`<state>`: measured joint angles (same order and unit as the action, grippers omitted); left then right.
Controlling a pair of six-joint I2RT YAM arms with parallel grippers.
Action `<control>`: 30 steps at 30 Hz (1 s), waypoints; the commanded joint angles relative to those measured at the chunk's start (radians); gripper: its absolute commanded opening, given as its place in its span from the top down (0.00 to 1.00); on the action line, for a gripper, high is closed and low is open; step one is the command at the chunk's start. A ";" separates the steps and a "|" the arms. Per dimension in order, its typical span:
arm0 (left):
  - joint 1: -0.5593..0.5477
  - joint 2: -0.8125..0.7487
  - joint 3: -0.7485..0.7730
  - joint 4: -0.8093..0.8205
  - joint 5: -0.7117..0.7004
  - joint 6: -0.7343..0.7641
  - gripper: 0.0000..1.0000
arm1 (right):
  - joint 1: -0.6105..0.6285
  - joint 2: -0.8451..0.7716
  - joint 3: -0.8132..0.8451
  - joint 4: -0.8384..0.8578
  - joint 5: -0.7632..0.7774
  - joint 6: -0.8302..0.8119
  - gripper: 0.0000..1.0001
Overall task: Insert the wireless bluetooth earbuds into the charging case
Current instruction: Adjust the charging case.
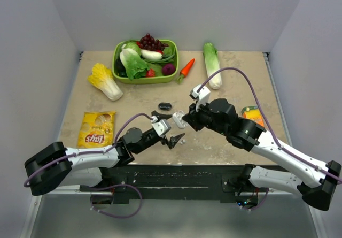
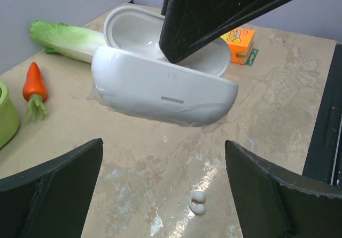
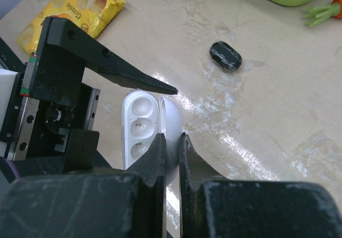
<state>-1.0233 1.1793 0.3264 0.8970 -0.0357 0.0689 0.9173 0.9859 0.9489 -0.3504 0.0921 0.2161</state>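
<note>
The white charging case point(image 3: 141, 128) hangs open above the table, its recesses empty. My right gripper point(image 3: 172, 141) is shut on its raised lid. In the left wrist view the case point(image 2: 160, 88) floats just ahead, with a black right finger point(image 2: 214, 13) reaching down into it. My left gripper point(image 2: 163, 174) is open wide below the case, holding nothing. The tiny white earbuds point(image 2: 197, 203) lie on the table between its fingers, nearer the right one. From above, the case point(image 1: 179, 120) sits between the left gripper point(image 1: 168, 128) and the right gripper point(image 1: 184, 119).
A small black oval object point(image 1: 164, 106) lies just beyond the grippers. A green basket point(image 1: 144, 81) of vegetables stands at the back, with a carrot point(image 1: 186, 68) and a long lettuce point(image 1: 212, 64) beside it. A cabbage point(image 1: 106, 81), chips bag point(image 1: 96, 129) and orange box point(image 1: 251, 113) lie around.
</note>
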 commanded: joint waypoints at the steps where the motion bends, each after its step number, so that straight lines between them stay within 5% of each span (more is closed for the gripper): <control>1: 0.005 -0.030 0.062 -0.082 0.017 -0.061 0.00 | 0.017 -0.015 0.054 -0.007 0.075 -0.101 1.00; 6: 0.055 -0.058 0.083 -0.151 0.331 -0.190 0.01 | 0.140 -0.111 -0.010 0.083 0.152 -0.267 1.00; 11: 0.127 -0.055 0.033 -0.020 0.656 -0.354 0.08 | 0.211 -0.106 0.100 -0.088 0.073 -0.383 1.00; 17: 0.179 -0.075 0.068 -0.013 0.793 -0.373 0.14 | 0.337 -0.040 0.119 -0.179 0.156 -0.432 1.00; 25: 0.196 -0.109 0.135 -0.070 0.839 -0.353 0.18 | 0.341 -0.026 0.120 -0.186 0.178 -0.406 1.00; 30: 0.196 -0.106 0.125 -0.057 0.841 -0.354 0.32 | 0.341 -0.030 0.114 -0.177 0.187 -0.397 1.00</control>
<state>-0.8314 1.0805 0.4282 0.8177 0.7692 -0.2779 1.2560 0.9741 1.0412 -0.5411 0.2501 -0.1772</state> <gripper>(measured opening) 0.714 0.059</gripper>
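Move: The white charging case, lid open, is held by its lid in the right hand's tips, its middle some 2 cm to the left and 1 cm below. From the left hand, open and empty, it lies about 6 cm above, 1 cm ahead and 2 cm right. From the left hand, a pair of white earbuds lies on the table about 3 cm ahead, 4 cm right, 15 cm below; the black case is 20 cm ahead, 6 cm left, 15 cm below. The right hand keeps its pinch on the lid and carries the open charging case about 7 cm back, rising some 5 cm on the way and sinking most of that again, while it swings counter-clockwise and tilts by around 30 degrees in all. The left hand draws back about 8 cm, turns some 35 degrees clockwise until its fingers point to the right, then climbs around the case as its wide-open fingers begin to close, bringing them to either side of it. ##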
